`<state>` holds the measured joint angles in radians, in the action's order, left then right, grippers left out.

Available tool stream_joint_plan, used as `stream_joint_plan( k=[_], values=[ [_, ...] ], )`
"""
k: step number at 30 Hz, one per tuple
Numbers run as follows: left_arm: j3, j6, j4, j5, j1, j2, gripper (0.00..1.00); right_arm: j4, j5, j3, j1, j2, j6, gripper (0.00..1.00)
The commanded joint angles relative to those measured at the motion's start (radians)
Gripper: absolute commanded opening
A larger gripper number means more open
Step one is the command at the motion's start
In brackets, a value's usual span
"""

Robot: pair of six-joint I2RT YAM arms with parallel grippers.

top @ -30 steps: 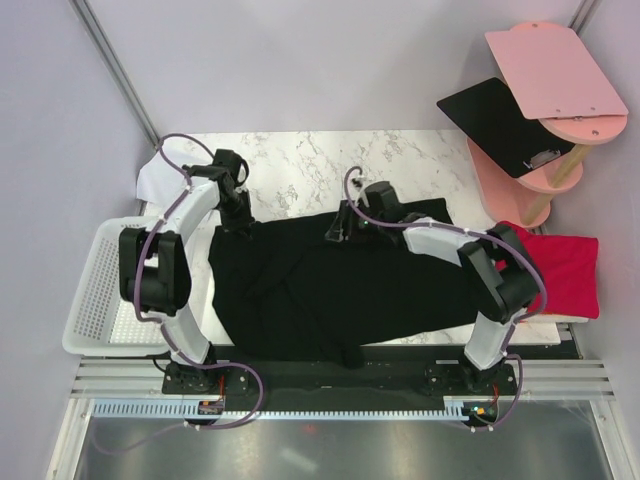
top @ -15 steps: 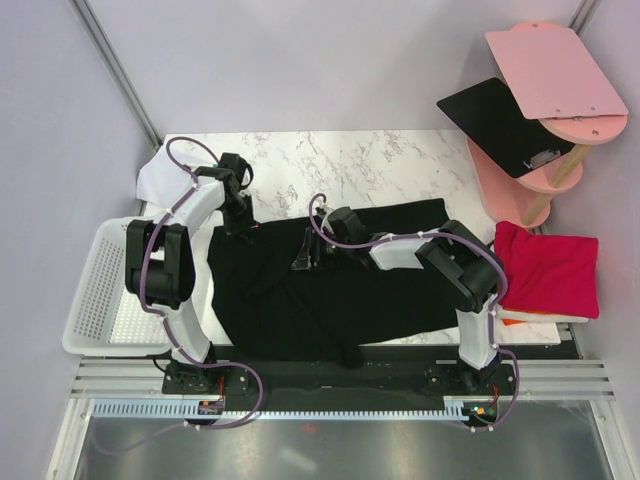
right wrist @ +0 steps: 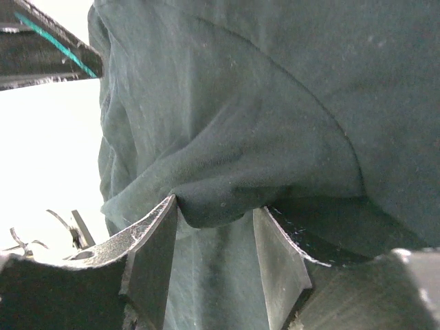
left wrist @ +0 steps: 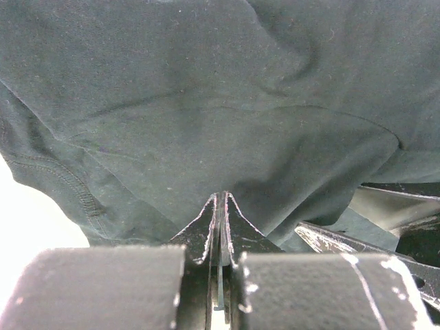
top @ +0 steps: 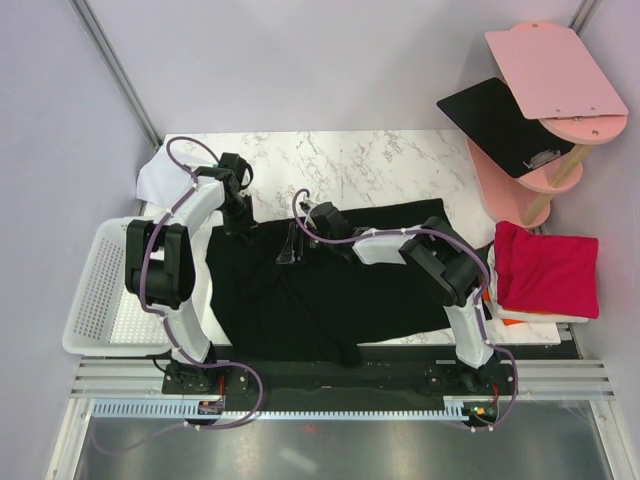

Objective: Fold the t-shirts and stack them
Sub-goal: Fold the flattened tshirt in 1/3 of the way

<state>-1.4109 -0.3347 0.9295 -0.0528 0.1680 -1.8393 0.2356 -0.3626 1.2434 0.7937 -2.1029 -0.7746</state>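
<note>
A black t-shirt [top: 330,295] lies spread over the near half of the marble table. At its far left corner my left gripper [top: 245,228] is shut, empty, above the cloth. In the left wrist view the closed fingertips [left wrist: 221,196] hover over the shirt [left wrist: 206,103], holding nothing. My right gripper [top: 287,250] is over the shirt's far edge, close to the left one. Its jaws [right wrist: 216,206] stand apart with a thick fold of the black shirt [right wrist: 261,124] bunched between them. A folded crimson red t-shirt [top: 548,268] lies at the right, an orange edge [top: 488,296] showing beneath it.
A white perforated basket [top: 95,290] sits at the left edge, with white cloth [top: 158,180] behind it. A pink tiered stand [top: 545,160] at the back right carries a flat black board [top: 490,115]. A white sheet [top: 540,318] lies under the red stack.
My right gripper has travelled left along the shirt's far edge, from mid-table to close beside the left gripper. The left gripper has barely moved.
</note>
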Motion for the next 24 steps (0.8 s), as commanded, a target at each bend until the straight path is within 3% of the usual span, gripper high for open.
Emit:
stream_joint_plan(
  k=[1, 17, 24],
  values=[
    [-0.016, 0.036, -0.012, 0.024, 0.005, -0.017, 0.02, -0.002, 0.028, 0.062, 0.006, -0.002, -0.003, 0.55],
    [-0.019, 0.042, -0.001, 0.050, 0.022, -0.067, 0.02, 0.027, 0.040, 0.102, 0.035, 0.084, 0.024, 0.54],
    [-0.014, 0.039, 0.005, 0.080, 0.031, -0.084, 0.02, -0.071, 0.040, 0.146, 0.056, 0.130, 0.052, 0.54]
  ],
)
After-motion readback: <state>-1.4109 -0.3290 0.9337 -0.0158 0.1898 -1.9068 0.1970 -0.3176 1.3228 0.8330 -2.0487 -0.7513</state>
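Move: Just below the left hand's shut tips, about 2 cm down, lies the t-shirt cloth to be held; the shirt's left edge is level with them and some 6 cm to the left. The basket's middle is 22 cm left and 9 cm back of them, the raised fold 8 cm right and 3 cm back. That same fold sits at the right hand's parted fingertips, a centimetre ahead, a centimetre left and slightly below. Pressing its closed tips onto the t-shirt, the left hand sinks about 2 cm, tips slightly and stays there. The right hand eases a centimetre forward, comes back, and rises about 5 cm while drifting a couple of centimetres left towards the left hand, lifting the cloth fold on its still half-open fingertips. ##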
